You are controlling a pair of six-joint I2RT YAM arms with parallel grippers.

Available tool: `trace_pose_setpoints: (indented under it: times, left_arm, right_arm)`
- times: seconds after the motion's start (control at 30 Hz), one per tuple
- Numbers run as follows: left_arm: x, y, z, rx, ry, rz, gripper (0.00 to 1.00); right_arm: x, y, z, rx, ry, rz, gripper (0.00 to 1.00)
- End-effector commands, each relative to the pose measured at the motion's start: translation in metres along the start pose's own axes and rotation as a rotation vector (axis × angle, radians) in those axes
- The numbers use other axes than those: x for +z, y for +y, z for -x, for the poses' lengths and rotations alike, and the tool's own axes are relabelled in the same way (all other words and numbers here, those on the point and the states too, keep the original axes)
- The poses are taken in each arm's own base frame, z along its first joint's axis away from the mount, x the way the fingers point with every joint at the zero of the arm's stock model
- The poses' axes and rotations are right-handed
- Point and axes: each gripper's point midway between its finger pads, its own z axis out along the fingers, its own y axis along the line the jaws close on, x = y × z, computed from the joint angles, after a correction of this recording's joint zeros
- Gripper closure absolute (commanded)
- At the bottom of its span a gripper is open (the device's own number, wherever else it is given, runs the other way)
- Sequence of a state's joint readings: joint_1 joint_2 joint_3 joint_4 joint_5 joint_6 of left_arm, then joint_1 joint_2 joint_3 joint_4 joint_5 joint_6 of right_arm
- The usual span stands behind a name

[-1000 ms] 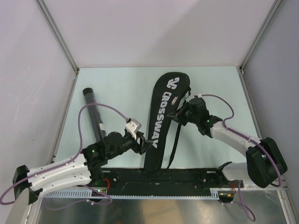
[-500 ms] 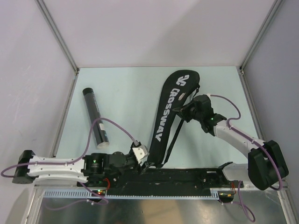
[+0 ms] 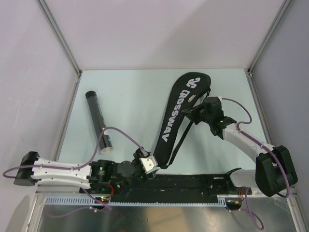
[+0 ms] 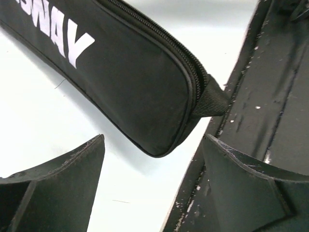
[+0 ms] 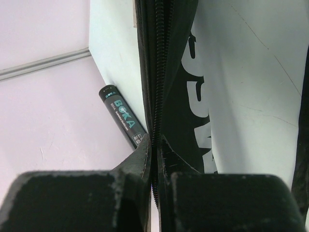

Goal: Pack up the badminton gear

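Note:
The black "CROSSWAY" racquet bag (image 3: 176, 113) lies slanted across the table, wide end far, narrow end (image 4: 145, 92) near. My right gripper (image 3: 191, 113) is shut on the bag's zipper edge (image 5: 155, 96) about halfway along its right side. Low by the base rail, my left gripper (image 3: 150, 166) is open. Its fingers (image 4: 67, 179) stand wide either side of the bag's narrow tip without touching it. The black tube (image 3: 99, 121) lies on the left of the table, apart from both grippers; the right wrist view shows the tube (image 5: 121, 115) beyond the bag.
The bag's black strap (image 3: 180, 140) hangs loose along its right side. The black base rail (image 3: 193, 181) runs along the near edge, right beside the left gripper. Grey walls with metal corner posts (image 3: 60, 38) enclose the table.
My left gripper has opened wider and drawn back toward the base rail, uncovering the tube. The right gripper has swung the bag's wide end to the right.

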State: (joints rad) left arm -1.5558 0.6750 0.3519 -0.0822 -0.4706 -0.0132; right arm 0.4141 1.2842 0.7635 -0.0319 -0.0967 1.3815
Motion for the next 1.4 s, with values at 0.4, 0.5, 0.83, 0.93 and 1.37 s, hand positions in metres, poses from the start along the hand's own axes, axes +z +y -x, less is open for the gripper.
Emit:
trace_pose_setpoints:
  times: [0.4,0.5,0.83,0.93,1.37]
  left_arm:
    - [0.022,0.026,0.013,0.207,-0.064,0.183,0.32]
    - [0.023,0.029,0.009,0.209,-0.051,0.201,0.52]
    - [-0.005,0.056,0.038,0.008,-0.131,0.236,1.0]
    - [-0.016,0.06,0.042,-0.035,-0.134,0.215,1.0]
    - [-0.056,0.056,0.074,-0.182,-0.174,0.088,1.0]
  right_arm:
    - [-0.016,0.064,-0.003,0.03,0.028,0.193,1.0]
    - [-0.016,0.062,-0.005,-0.004,0.04,0.191,1.0]
    - [-0.032,0.026,-0.008,-0.56,0.07,0.195,0.58]
    - [-0.04,0.018,0.019,-0.679,-0.006,0.164,0.51]
    - [-0.04,0.023,0.108,-1.142,-0.245,0.167,0.51]
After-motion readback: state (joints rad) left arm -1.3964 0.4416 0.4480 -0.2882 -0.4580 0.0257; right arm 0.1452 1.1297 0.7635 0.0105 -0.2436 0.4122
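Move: Just beyond the left fingertips hangs the bag's bottom end, about 3 cm ahead, 2 cm to the right and 2 cm lower; the black strap's middle is some 13 cm ahead of that hand and 10 cm right, 8 cm below. The right hand still pinches the bag's zipped edge; from it the bottom end lies roughly 22 cm back, 9 cm left and 6 cm lower, while the bag's head is about 18 cm ahead, 7 cm right and 8 cm down. Easing about 3 cm forward and slightly down, the left hand closes its wide-open fingers on the bag's bottom end below the end loop, then lifts it some 7 cm while drawing it about 5 cm left. Once that grip is shut, the right hand opens halfway, lets go of the zipped edge and backs off some 10 cm right and 4 cm up, its fingers tipping upward about 30 degrees. ##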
